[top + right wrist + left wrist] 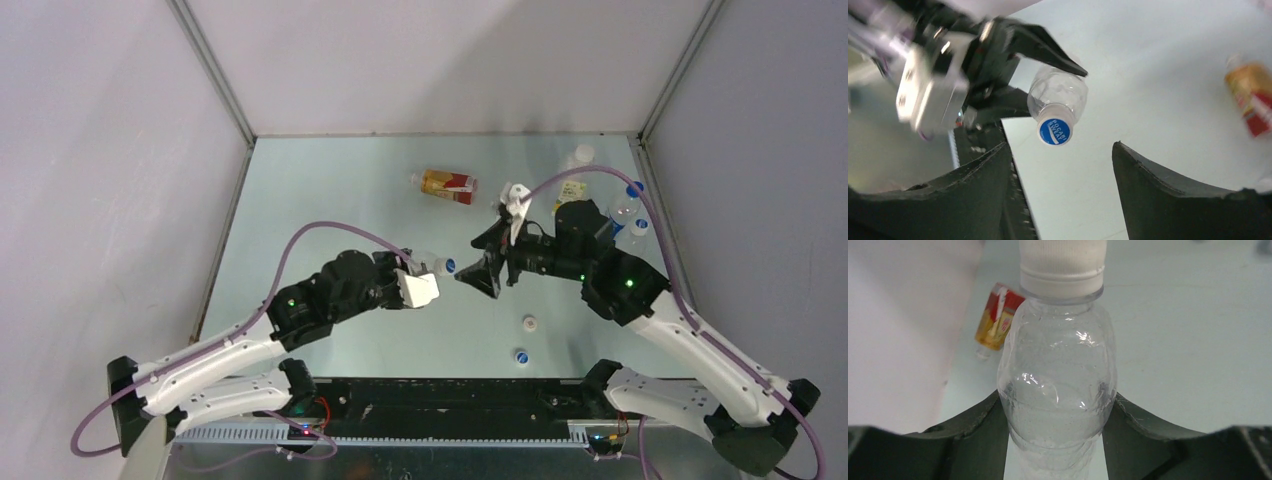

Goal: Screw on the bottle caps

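My left gripper (1057, 400) is shut on the body of a clear bottle (1058, 370) and holds it off the table, neck pointing right. A cap (1054, 131) with white sides and a blue top sits on that neck. My right gripper (1060, 150) is open just in front of the cap, with nothing between its fingers (1148, 185); in the top view it (478, 275) faces the cap (450, 266). A white cap (528, 322) and a blue cap (521, 355) lie loose near the front edge. The amber bottle (448, 185) with its red-orange label lies on its side at the back.
Several more bottles (628, 212) are grouped at the back right against the wall, behind my right arm. Grey walls close in the table on the left, back and right. The black base rail (450, 400) runs along the near edge.
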Controlling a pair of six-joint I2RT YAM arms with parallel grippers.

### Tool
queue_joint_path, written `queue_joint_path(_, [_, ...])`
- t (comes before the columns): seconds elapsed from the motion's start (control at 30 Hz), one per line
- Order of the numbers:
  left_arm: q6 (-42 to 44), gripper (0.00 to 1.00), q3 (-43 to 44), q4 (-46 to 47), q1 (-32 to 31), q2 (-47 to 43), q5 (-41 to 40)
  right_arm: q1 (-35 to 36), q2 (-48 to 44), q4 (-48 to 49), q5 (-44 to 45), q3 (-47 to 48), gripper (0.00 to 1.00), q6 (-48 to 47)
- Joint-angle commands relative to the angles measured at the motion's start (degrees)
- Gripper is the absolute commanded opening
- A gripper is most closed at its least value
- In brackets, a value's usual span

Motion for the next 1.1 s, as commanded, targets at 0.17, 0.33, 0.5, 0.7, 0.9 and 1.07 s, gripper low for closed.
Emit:
queue_joint_path(0.17, [-5.7, 0.00, 8.8, -11.1, 6.2, 2.5, 29.2, 5.0, -4.7, -8.4, -11.9, 2.0, 0.76, -45.6])
queue_joint_path(0.33, [-6.5, 0.00, 10.0, -11.2, 6.2, 4.7, 32.8, 6.6, -4.4, -9.3, -12.1, 2.0, 0.73, -49.8])
queue_joint_path(0.5, [-6.7, 0.00, 10.4, -10.7, 6.2, 5.4, 33.5, 7.0, -3.8, -10.0, -13.2, 1.9, 0.60, -50.5])
queue_joint_path(0.7, [-6.3, 0.00, 10.9, -11.1, 6.2, 6.1, 33.7, 7.7, -3.1, -10.2, -13.8, 1.9, 0.47, -50.3])
queue_joint_path(0.9, [-6.2, 0.00, 11.0, -11.3, 6.2, 6.1, 34.4, 8.5, -1.8, -10.0, -13.6, 1.9, 0.42, -50.2])
queue_joint_path(1.07, [-7.1, 0.00, 10.3, -9.6, 6.2, 5.3, 33.0, 8.8, -0.5, -8.4, -11.2, 2.0, 0.19, -46.5])
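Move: My left hand holds the clear bottle, its blue-topped cap roughly 8 cm to that hand's right, level fore and aft and 3 cm higher. From my open right hand that cap lies about 4 cm left, level fore and aft, 2 cm lower. Some 18 cm below the right hand, the red-yellow bottle lies 26 cm ahead and 3 cm left; the loose white cap lies 5 cm back and 15 cm right. I draw both hands back about 6 cm together, my left also carrying the bottle some 3 cm right so its cap comes between my right fingers. The right wrist unwinds roughly 50 degrees, its fingers swinging to point left, and the hand ends about 2 cm lower. I then close those fingers around the cap's sides for another turn, while the left keeps its grip and turns some 30 degrees. ##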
